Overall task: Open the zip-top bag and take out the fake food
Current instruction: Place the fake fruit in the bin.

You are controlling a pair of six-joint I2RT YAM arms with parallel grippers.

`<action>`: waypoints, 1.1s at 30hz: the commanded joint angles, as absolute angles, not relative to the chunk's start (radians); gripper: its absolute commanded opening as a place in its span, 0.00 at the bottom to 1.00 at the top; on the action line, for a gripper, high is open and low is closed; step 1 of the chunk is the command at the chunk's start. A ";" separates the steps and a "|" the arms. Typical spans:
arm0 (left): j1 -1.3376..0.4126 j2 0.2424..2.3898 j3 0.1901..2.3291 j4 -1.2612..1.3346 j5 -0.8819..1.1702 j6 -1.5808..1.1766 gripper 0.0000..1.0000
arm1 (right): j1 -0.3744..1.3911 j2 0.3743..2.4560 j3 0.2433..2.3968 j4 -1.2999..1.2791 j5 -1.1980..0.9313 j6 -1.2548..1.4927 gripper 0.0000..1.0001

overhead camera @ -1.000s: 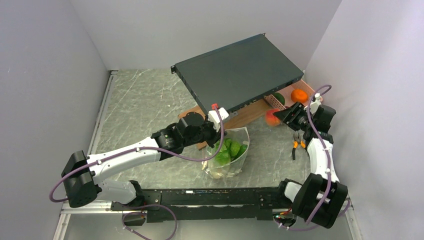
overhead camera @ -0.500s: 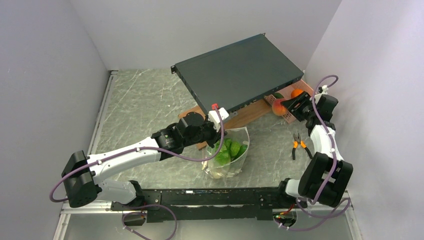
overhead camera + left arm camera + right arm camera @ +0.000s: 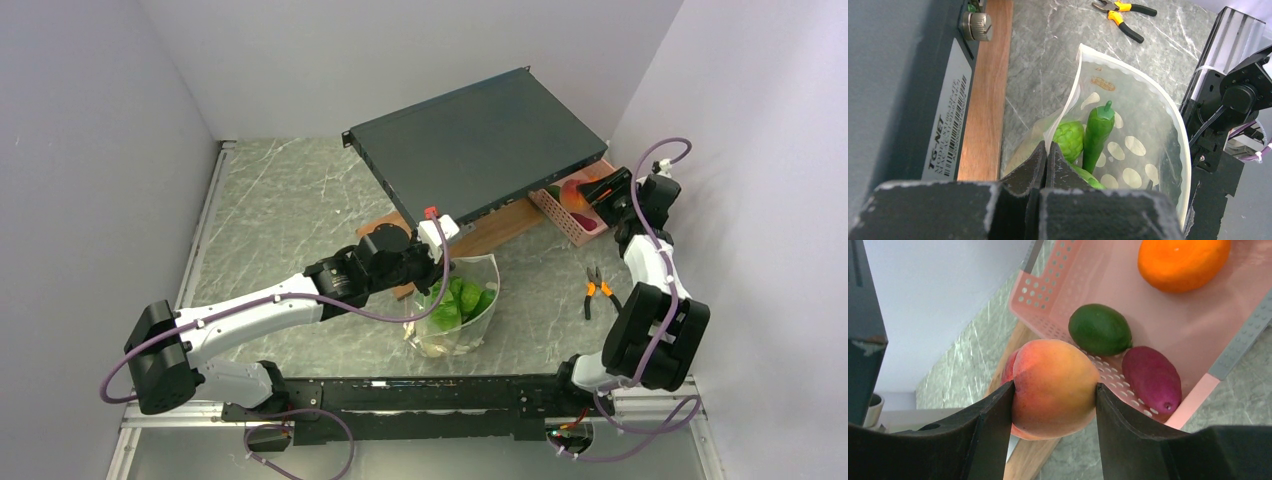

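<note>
The clear zip-top bag (image 3: 470, 325) stands open in front of the arms, with green fake food (image 3: 460, 298) inside. The left wrist view shows a green pepper (image 3: 1096, 134) and a bumpy green piece (image 3: 1069, 139) in the bag (image 3: 1148, 115). My left gripper (image 3: 440, 262) (image 3: 1046, 150) is shut on the bag's back-left rim. My right gripper (image 3: 588, 192) (image 3: 1054, 390) is shut on a peach (image 3: 1053, 387) and holds it over the near edge of the pink basket (image 3: 1173, 325) (image 3: 562, 213). An orange (image 3: 1180, 260), a green lime (image 3: 1099, 329) and a purple piece (image 3: 1152, 379) lie in the basket.
A large dark flat box (image 3: 480, 145) rests tilted on a wooden board (image 3: 492, 232) behind the bag. Orange-handled pliers (image 3: 597, 288) (image 3: 1123, 11) lie on the marble table to the right. Walls close in left, back and right.
My right gripper has carried the peach away from the bag side, back and right to above the pink basket. The left gripper and the bag have stayed put.
</note>
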State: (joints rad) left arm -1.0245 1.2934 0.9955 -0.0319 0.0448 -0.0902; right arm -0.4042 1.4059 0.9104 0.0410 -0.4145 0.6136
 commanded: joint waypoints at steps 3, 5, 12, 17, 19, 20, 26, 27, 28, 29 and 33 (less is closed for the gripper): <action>-1.020 1.344 1.041 -0.036 0.066 -0.090 0.00 | -0.403 1.452 0.992 0.135 -0.341 0.653 0.05; -1.020 1.344 1.039 -0.036 0.064 -0.090 0.00 | -0.402 1.466 1.004 0.136 -0.329 0.644 0.08; -1.021 1.342 1.039 -0.037 0.065 -0.089 0.00 | -0.403 1.498 1.025 0.146 -0.312 0.615 0.16; -1.020 1.341 1.038 -0.037 0.065 -0.089 0.00 | -0.402 1.521 1.039 0.145 -0.302 0.596 0.17; -1.020 1.339 1.038 -0.038 0.064 -0.088 0.00 | -0.403 1.529 1.042 0.148 -0.301 0.589 0.17; -1.020 1.339 1.038 -0.038 0.064 -0.089 0.00 | -0.404 1.533 1.043 0.150 -0.299 0.585 0.18; -1.021 1.340 1.038 -0.038 0.064 -0.089 0.00 | -0.403 1.565 1.055 0.150 -0.287 0.541 0.22; -1.020 1.339 1.038 -0.038 0.064 -0.089 0.00 | -0.403 1.569 1.056 0.150 -0.286 0.534 0.24; -1.020 1.339 1.037 -0.038 0.062 -0.089 0.00 | -0.404 1.572 1.056 0.150 -0.283 0.527 0.25; -1.020 1.339 1.037 -0.038 0.062 -0.089 0.00 | -0.403 1.579 1.056 0.149 -0.281 0.520 0.26; -1.020 1.339 1.038 -0.038 0.060 -0.090 0.00 | -0.403 1.590 1.054 0.153 -0.275 0.499 0.32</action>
State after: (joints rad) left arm -1.0252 1.2953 0.9993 -0.0383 0.0444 -0.0898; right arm -0.4038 1.5833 1.0145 0.1059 -0.2958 0.5392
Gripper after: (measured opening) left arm 0.008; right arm 0.568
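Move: The right hand already holds the peach over the pink bin's near left side; the bin's middle lies about 6 cm ahead, 7 cm to its right and 14 cm below. In the bin, the orange is roughly 9 cm ahead and 9 cm right, the dark green fruit 6 cm ahead and 2 cm right, and the dark red fruit 2 cm ahead and 7 cm right, all some 14 cm below. From the left hand the bin's middle is about 26 cm ahead, 34 cm right and 19 cm below. With the peach still pinched between its fingers, the right hand carries it forward and to the right about equally, some 4 cm each way, in over the bin from its near left side towards the middle, quickly at first and then slowing. Over the second half it also starts to sink, ending about 2 cm lower, while the wrist rolls its left side down some 5 degrees and the fingers keep their opening without letting go. ##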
